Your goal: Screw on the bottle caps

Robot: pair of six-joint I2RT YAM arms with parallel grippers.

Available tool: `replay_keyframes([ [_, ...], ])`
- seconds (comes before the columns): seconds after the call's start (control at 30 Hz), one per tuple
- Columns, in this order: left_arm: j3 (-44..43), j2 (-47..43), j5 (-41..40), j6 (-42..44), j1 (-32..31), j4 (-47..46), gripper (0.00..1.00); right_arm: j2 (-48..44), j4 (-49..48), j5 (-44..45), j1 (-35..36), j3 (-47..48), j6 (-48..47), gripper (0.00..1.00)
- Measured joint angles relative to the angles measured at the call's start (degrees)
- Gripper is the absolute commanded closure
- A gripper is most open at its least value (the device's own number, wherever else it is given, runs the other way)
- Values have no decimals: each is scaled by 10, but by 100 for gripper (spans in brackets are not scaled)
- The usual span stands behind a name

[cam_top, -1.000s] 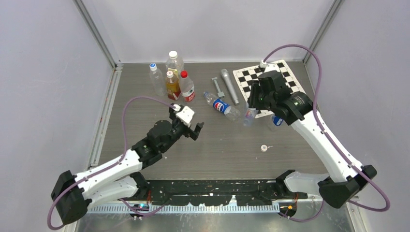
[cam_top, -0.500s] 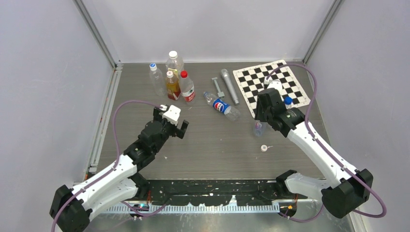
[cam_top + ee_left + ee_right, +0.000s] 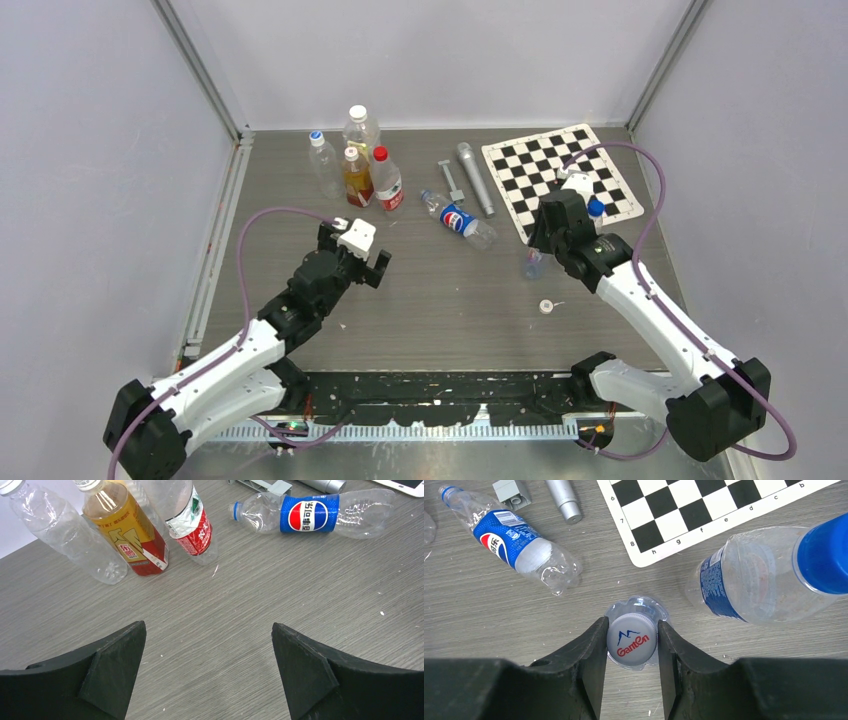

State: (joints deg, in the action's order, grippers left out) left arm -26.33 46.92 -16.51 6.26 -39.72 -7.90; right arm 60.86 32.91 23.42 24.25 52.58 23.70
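My right gripper (image 3: 631,630) is shut on a white bottle cap (image 3: 632,639) printed in red and blue. The cap sits on top of a small clear bottle (image 3: 659,611) standing upright on the table; the top view shows this bottle (image 3: 531,266) under the right gripper (image 3: 535,258). Just right of it stands a blue-labelled bottle (image 3: 744,577) wearing a blue cap (image 3: 824,555). A Pepsi-style bottle (image 3: 458,218) lies on its side mid-table. A loose white cap (image 3: 546,306) rests nearer the front. My left gripper (image 3: 209,630) hangs open over bare table (image 3: 210,600).
An amber-liquid bottle (image 3: 127,535), a red-labelled bottle (image 3: 192,525) and a clear bottle (image 3: 70,535) stand ahead of the left gripper. A chessboard mat (image 3: 560,175), a grey cylinder (image 3: 475,178) and a small grey block (image 3: 452,180) lie at the back.
The left arm has drawn back to the left, away from the Pepsi-style bottle. The right gripper has shifted right and nearer with the small bottle; the blue-capped bottle now shows beside it.
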Motion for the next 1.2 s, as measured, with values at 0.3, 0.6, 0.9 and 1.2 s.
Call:
replay_keyframes([
  [0.3,0,3,0,2,0,0,0,7,2,-8,-9,3,5,40],
  [0.6,0,3,0,2,0,0,0,8,27,-16,-11,19,4,27],
  [0.9,0,4,3,0,0,0,0,-1,52,-23,-11,69,2,23],
  [1.2,-15,9,23,-25,0,63,0,-36,78,-32,-11,101,-9,14],
])
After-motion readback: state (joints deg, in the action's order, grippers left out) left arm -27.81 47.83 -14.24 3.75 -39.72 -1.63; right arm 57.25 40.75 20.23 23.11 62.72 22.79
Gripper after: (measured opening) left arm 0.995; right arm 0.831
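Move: The right fingers hold the white Ganten cap, so its clear bottle stands straight beneath that hand, its middle some 10 cm down. From the hand, the blue-capped bottle is about 11 cm right and 7 cm ahead. The lying Pepsi bottle is some 19 cm left, 12 cm ahead and down on the table; a small white disc lies 11 cm back, 3 cm right. From the left hand the Ganten bottle is roughly 43 cm right, 2 cm ahead. The right fingers let go of the white cap, opening to either side while the hand stays almost still around the bottle's top. Then the hand climbs about 6.5 cm straight up off the bottle, the fingers spreading wider all the while and tipping up some 5 degrees. Late on, the empty, open left hand sinks a couple of centimetres. ##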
